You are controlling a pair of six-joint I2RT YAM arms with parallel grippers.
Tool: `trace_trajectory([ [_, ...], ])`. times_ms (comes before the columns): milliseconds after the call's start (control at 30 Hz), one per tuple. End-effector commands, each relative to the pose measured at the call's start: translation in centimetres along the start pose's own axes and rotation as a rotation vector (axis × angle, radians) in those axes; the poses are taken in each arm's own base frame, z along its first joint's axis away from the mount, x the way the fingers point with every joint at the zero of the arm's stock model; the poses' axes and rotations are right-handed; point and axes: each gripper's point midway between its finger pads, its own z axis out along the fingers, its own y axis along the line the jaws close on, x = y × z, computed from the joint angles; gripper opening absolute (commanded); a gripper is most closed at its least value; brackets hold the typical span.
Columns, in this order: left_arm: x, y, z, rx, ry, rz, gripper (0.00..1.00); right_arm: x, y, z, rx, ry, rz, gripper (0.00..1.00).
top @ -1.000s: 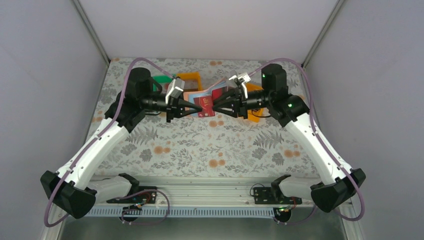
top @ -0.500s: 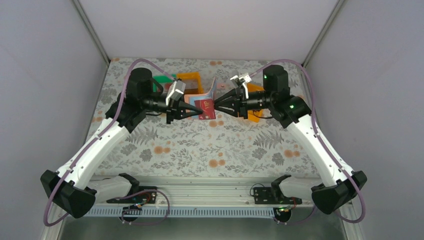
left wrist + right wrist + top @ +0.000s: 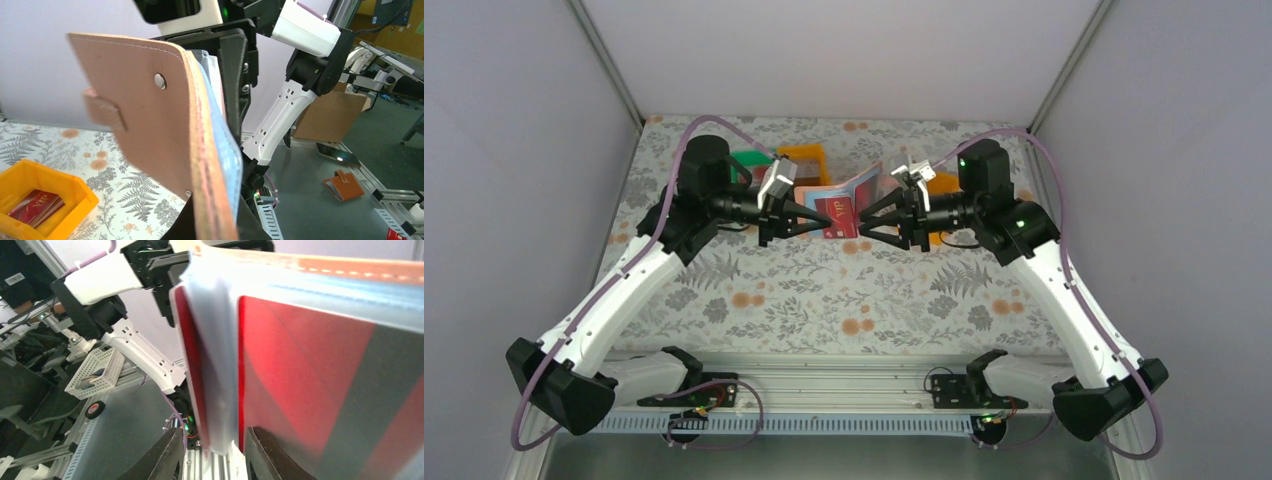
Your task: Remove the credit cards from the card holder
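Observation:
The card holder (image 3: 865, 186) hangs open above the table's far middle, and my left gripper (image 3: 827, 221) is shut on its edge. In the left wrist view its brownish-pink cover (image 3: 150, 120) and blue sleeves (image 3: 226, 145) rise from between my fingers (image 3: 252, 226). A dark red credit card (image 3: 840, 213) shows in a sleeve. My right gripper (image 3: 864, 226) faces it from the right, open. In the right wrist view a pale sleeve (image 3: 212, 385) with a red card edge hangs between the spread fingers (image 3: 165, 455), and a red card (image 3: 300, 385) sits in the sleeve beside it.
An orange bin (image 3: 75, 186) on the floral table holds dark red cards (image 3: 37, 206). Behind the arms stand a green bin (image 3: 746, 160) and orange bins (image 3: 807, 160), one partly behind the right gripper (image 3: 940, 184).
My right gripper has drawn back to the right and opened wider. The holder's free flap has swung toward the right. The left gripper holds as before.

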Motion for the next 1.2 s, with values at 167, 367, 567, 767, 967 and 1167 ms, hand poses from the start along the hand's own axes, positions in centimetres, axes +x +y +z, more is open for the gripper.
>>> trace_trajectory([
  [167,-1.4,-0.3,0.1,0.013,-0.026,0.062,0.02,0.0,1.2,-0.3,-0.041,-0.026,0.01,0.33],
  [367,-1.2,0.0,0.2,0.005,-0.023,0.054,0.02,-0.5,0.3,0.6,-0.054,-0.053,0.02,0.22],
  [567,-1.1,0.1,0.2,0.003,-0.022,0.053,0.02,-0.3,-0.1,1.2,-0.048,-0.036,0.027,0.12],
  [767,-0.7,0.4,0.5,-0.006,-0.018,0.049,0.02,-0.4,-0.6,2.4,-0.053,-0.035,0.055,0.04],
  [967,-0.7,0.4,1.2,0.011,-0.015,0.028,0.02,-2.1,0.0,2.8,-0.033,-0.062,-0.015,0.04],
  [1167,0.0,0.0,0.9,0.004,0.007,0.02,0.1,-1.7,-0.5,1.4,0.064,-0.068,-0.038,0.04],
])
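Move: The red card in the holder's near-left page lies about 4 cm to the left of my right hand and a centimetre ahead, at roughly its height. From my left hand, which already grips that page, it sits some 2 cm right and 1 ahead. The second red card's page stands about 4 cm ahead of my right hand, 1 to its right and 1 higher. The orange tray is far below that hand, around 22 cm ahead and 17 right. I ease my right hand back about 1 cm with its fingers partly open, then bring it left and forward, about 2 cm each way, to the edge of the page with the red card. I shut its fingers there and pinch that edge. My left hand keeps hold of the card holder and drifts about 1.5 cm forward. ##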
